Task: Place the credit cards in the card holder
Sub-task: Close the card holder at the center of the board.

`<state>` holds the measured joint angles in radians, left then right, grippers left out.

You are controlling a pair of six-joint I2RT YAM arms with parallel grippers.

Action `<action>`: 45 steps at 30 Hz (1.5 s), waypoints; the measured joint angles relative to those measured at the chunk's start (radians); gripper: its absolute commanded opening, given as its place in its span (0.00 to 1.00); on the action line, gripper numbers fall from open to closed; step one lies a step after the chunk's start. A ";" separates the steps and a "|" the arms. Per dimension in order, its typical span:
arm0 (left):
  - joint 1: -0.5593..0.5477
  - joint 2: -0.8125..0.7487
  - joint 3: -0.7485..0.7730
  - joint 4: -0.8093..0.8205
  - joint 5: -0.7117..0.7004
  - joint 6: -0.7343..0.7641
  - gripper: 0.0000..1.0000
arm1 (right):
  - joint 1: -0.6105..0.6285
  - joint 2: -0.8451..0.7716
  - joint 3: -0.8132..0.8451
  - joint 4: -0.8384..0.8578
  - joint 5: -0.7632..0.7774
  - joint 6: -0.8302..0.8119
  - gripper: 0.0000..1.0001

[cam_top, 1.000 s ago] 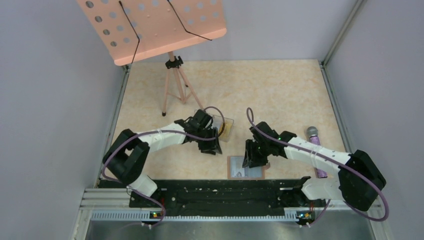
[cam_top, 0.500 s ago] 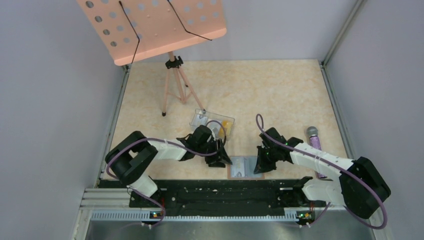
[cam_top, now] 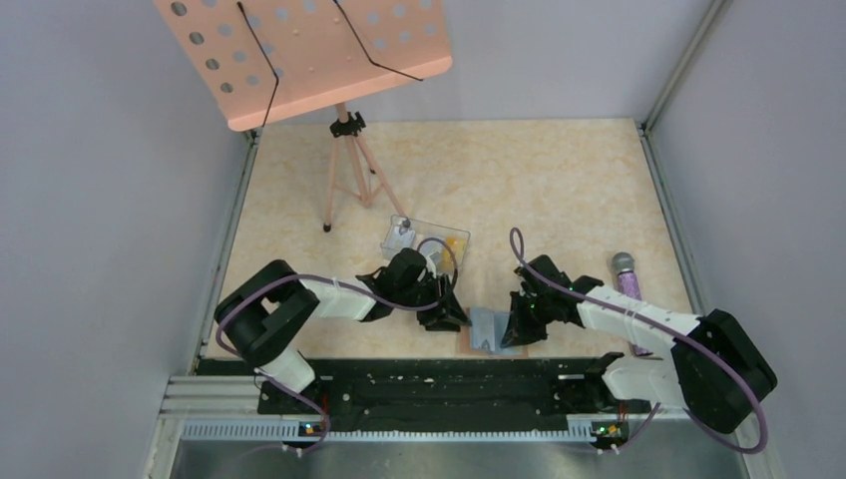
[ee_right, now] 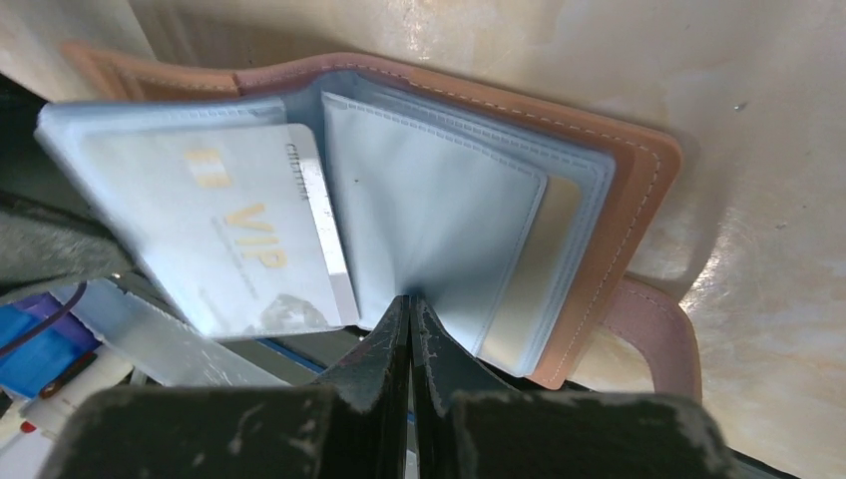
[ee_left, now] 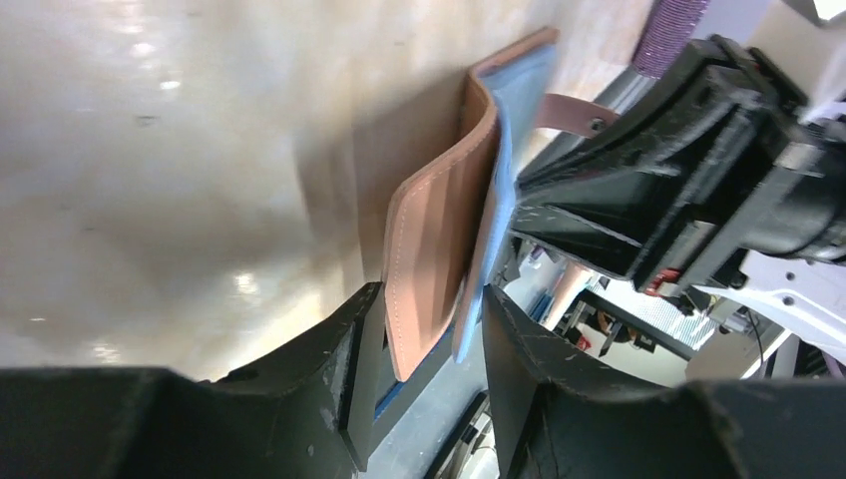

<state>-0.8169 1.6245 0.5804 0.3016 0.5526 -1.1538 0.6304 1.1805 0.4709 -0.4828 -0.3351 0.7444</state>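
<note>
The brown card holder (cam_top: 486,327) lies open near the table's front edge, its left flap (ee_left: 439,220) raised upright. My left gripper (ee_left: 431,294) is open, its jaws standing either side of that flap and a blue sleeve (ee_left: 494,180), with a gap on the brown side. My right gripper (ee_right: 411,299) is shut, its tips pressing on the blue inner sleeve (ee_right: 429,200). A pale blue credit card (ee_right: 239,230) printed "VIP" sits in the left sleeve. A yellow card (cam_top: 451,246) shows in the clear box (cam_top: 409,233) behind the left arm.
A purple microphone (cam_top: 631,289) lies beside the right arm. A music stand (cam_top: 344,150) with a perforated pink desk stands at the back left. The black rail (cam_top: 439,384) runs just below the card holder.
My left gripper moved from the clear box to the card holder, whose left flap went from flat to raised. My right gripper shut and settled on the inner sleeve.
</note>
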 measured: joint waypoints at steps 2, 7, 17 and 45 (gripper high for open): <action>-0.006 -0.019 0.016 -0.020 0.001 0.003 0.45 | 0.000 0.002 0.000 0.002 -0.002 0.000 0.00; -0.037 -0.047 0.077 -0.042 0.009 0.013 0.45 | -0.001 0.015 0.000 0.013 -0.017 0.000 0.00; -0.096 0.021 0.183 -0.048 0.043 0.029 0.43 | -0.001 0.027 0.003 0.021 -0.030 -0.002 0.00; -0.113 -0.066 0.406 -0.812 -0.256 0.307 0.18 | -0.001 -0.020 0.254 -0.187 0.078 -0.061 0.05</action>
<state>-0.9298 1.5581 0.9863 -0.5102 0.2966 -0.8471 0.6296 1.1603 0.7254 -0.6701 -0.2569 0.6830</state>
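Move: The card holder lies open, its middle about 5 cm right of the left gripper, 2 cm nearer the base and 2 cm below; the left fingers already straddle its raised left side. From the closed right fingers on the holder, the middle is about 3 cm ahead, 2 cm left, level. The closure strap is 6 cm right of those fingers, 2 cm ahead. From the left gripper, the clear card tray is some 17 cm ahead, 8 cm left, 3 cm below. Carry the left gripper up and right about 6 cm, folding the raised cover over, dip slightly and shut the fingers on the tan cover, then draw it left some 7 cm while tilting the fingertips about 30 degrees steeper down. Keep the closed right fingertips on the holder at first, then lift them clear, up about 6 cm and forward 4 cm. ##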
